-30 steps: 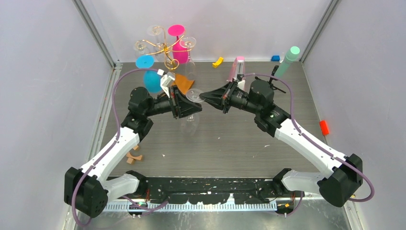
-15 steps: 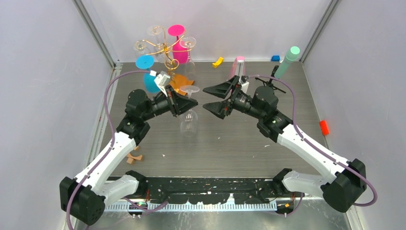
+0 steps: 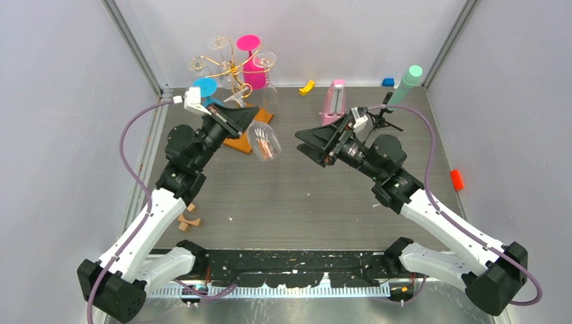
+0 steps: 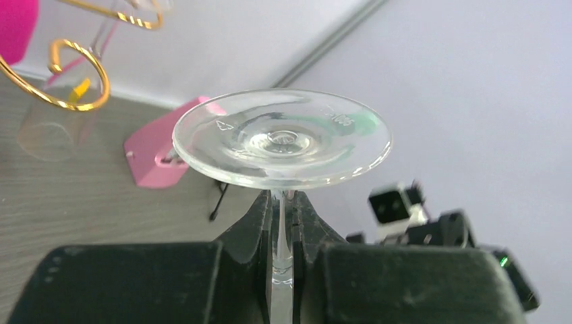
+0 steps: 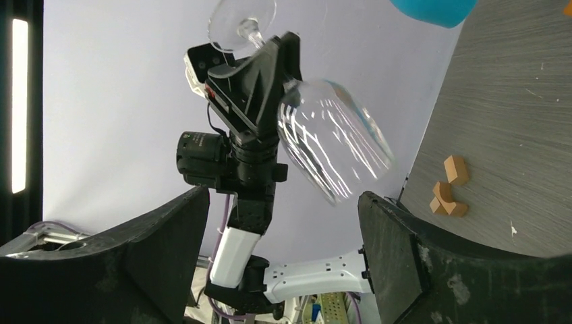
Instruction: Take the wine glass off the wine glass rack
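Note:
A clear wine glass (image 3: 264, 142) hangs tilted above the table, with my left gripper (image 3: 241, 119) shut on its stem. In the left wrist view the stem (image 4: 282, 226) runs between the closed jaws of my left gripper (image 4: 282, 202), and the round foot (image 4: 282, 138) sits just above them. My right gripper (image 3: 307, 144) stands wide open to the right of the glass, apart from it. In its own view my right gripper (image 5: 283, 223) has nothing between its fingers, and the bowl (image 5: 334, 152) lies beyond them. The gold wine glass rack (image 3: 229, 67) stands at the back left on its orange base (image 3: 240, 142).
Pink (image 3: 253, 73), blue (image 3: 204, 87) and clear (image 3: 217, 43) glasses hang on the rack. A pink block (image 3: 335, 96), a green-capped bottle (image 3: 407, 82), yellow (image 3: 307, 86) and blue (image 3: 388, 82) pieces line the back. A red piece (image 3: 457, 179) lies right, wooden blocks (image 3: 187, 219) left.
My right gripper opened, let go of the glass's foot and drew back to the right. My left gripper closed on the stem and carried the glass back and left, tilting it.

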Controlling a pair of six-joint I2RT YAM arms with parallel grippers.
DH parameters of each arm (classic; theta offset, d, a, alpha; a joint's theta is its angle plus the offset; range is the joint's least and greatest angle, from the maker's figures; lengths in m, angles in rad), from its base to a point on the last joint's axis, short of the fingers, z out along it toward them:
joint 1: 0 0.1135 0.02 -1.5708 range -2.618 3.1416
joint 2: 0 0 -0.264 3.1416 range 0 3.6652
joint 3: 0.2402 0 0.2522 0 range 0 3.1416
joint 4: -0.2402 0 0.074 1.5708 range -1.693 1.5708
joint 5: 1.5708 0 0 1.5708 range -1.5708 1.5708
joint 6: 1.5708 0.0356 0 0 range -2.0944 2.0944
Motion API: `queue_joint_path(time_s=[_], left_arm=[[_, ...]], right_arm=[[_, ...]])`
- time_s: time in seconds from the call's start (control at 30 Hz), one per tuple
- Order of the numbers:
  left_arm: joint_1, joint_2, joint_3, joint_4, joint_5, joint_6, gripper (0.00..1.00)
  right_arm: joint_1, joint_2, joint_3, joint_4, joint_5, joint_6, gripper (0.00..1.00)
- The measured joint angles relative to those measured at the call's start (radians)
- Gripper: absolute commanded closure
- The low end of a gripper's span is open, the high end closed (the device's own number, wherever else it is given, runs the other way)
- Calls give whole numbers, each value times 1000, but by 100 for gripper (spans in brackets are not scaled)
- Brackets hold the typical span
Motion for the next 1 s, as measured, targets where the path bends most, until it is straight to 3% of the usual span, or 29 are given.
queue_joint_path(time_s=[0.3,0.63,0.9,1.0], left_arm=[[0,-19,23,79,-231,-243,100],[0,-16,0,160,-286,-378,100],[0,-19,-14,166,-289,-396,100],[0,-28,-19,167,-290,-402,100]], right_arm=[[80,52,-2,152,2,-23,24],[116,200,9,396,7,42,45],[134,311,25,568,18,130,61],[139,330,37,607,28,143,62]])
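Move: The wine glass is already off the rack, its stem in the left fingers. Its bowl's middle lies about 4 cm back, 5 cm right and 6 cm below the left hand. From the open right hand the bowl is about 11 cm left, level fore and aft, 3 cm lower. The rack's near gold ring is roughly 10 cm ahead of the left hand, 2 cm left and 5 cm lower; the blue glass sits 8 cm ahead, 11 cm left, 10 cm lower. The wine glass, still pinched by the stem, is rolled some 30 degrees by the left hand so its mouth swings towards the right gripper, while that hand rises 6 cm and goes 4 cm left, then holds. The right hand follows about 7 cm left and 4 cm up, dipping back 2 cm and forward again, rolls 15 degrees and half closes, one finger coming above the near rim, the other at the mouth. ##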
